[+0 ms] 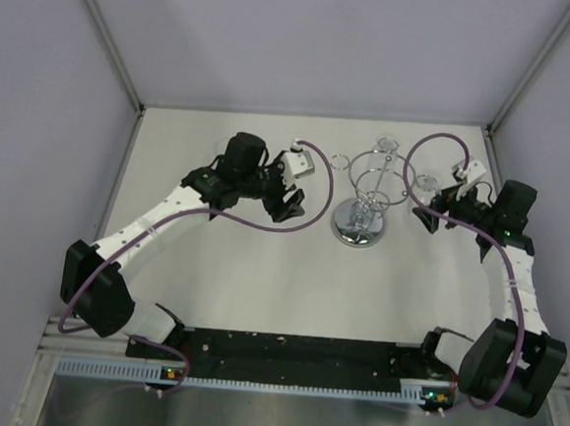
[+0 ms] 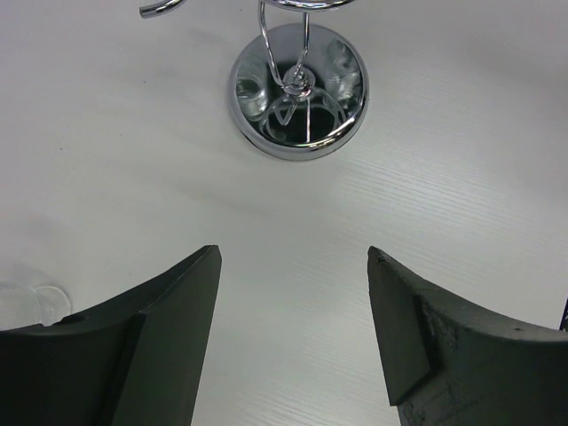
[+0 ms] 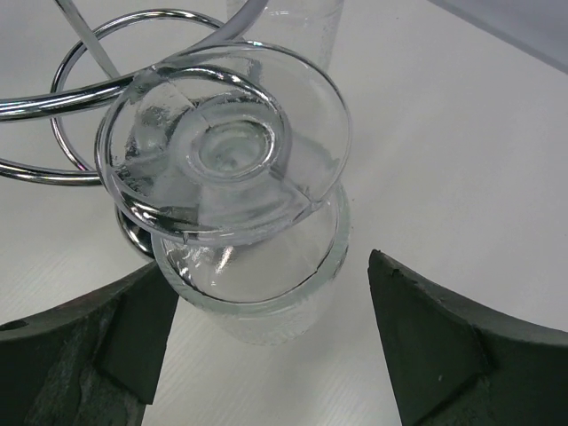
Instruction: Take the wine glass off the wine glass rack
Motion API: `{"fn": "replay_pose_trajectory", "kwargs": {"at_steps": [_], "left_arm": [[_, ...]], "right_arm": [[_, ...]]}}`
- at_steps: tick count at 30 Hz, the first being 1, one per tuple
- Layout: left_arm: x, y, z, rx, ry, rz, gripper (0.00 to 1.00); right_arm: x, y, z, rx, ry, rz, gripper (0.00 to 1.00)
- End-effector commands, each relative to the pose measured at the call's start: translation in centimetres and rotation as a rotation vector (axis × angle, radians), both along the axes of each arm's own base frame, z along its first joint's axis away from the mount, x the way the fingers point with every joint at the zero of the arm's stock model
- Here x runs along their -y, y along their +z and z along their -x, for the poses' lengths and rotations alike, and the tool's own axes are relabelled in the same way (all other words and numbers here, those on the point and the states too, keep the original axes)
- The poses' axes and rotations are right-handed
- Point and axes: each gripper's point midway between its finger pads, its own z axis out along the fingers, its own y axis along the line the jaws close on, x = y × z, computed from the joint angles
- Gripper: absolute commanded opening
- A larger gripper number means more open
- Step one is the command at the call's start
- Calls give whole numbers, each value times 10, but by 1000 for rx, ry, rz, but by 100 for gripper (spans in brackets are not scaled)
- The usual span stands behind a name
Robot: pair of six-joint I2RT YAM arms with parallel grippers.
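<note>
The chrome wine glass rack stands mid-table on its round mirror base. A clear wine glass hangs upside down from a wire ring on the rack's right side, foot uppermost and bowl below. My right gripper is open around the bowl: the left finger is at the glass wall, and the right finger stands clear of it. My left gripper is open over bare table left of the rack, with nothing between its fingers.
A second clear glass shows behind the hanging one, at the rack's far side. A small transparent piece lies on the table beside my left finger. Grey walls close off the table on the left, right and back.
</note>
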Motion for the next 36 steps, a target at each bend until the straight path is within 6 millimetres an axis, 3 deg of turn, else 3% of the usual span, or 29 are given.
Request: {"fn": "replay_pose_trajectory", "kwargs": {"at_steps": [1, 5, 10, 15, 27, 36], "left_arm": [[7, 18, -11, 55, 2, 47, 72], [7, 16, -10, 50, 0, 47, 72], [9, 15, -9, 38, -3, 58, 72], [9, 16, -9, 41, -3, 60, 72], [10, 18, -9, 45, -6, 63, 72], [13, 18, -9, 39, -16, 79, 72]], "right_arm": [[-4, 25, -11, 127, -15, -20, 83], [-14, 28, -8, 132, -8, -41, 71], [-13, 23, -5, 113, -2, -15, 54], [-14, 30, -4, 110, -7, -32, 43], [4, 48, 1, 114, -80, -52, 39], [15, 50, 10, 111, -125, -55, 36]]}}
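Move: The hanging wine glass is almost between the right hand's open fingers, its middle about 3 cm ahead and 3 cm to the left, level with them. The rack's stand is roughly 5 cm ahead and 16 cm to the left. A second hanging glass is some 15 cm ahead and 14 cm to the left. From the left hand the same near glass is about 6 cm ahead, 31 cm to the right and 3 cm lower. The upside-down glass is pinched by its bowl: the right hand eases about 1 cm to the left onto it while its fingers finish closing, stopping well short of shut. After a brief hold with that grip, the hand draws the glass to the right and back, some 2.5 cm in all, rising slightly and turning about 5 degrees clockwise, away from the rack's stand. ##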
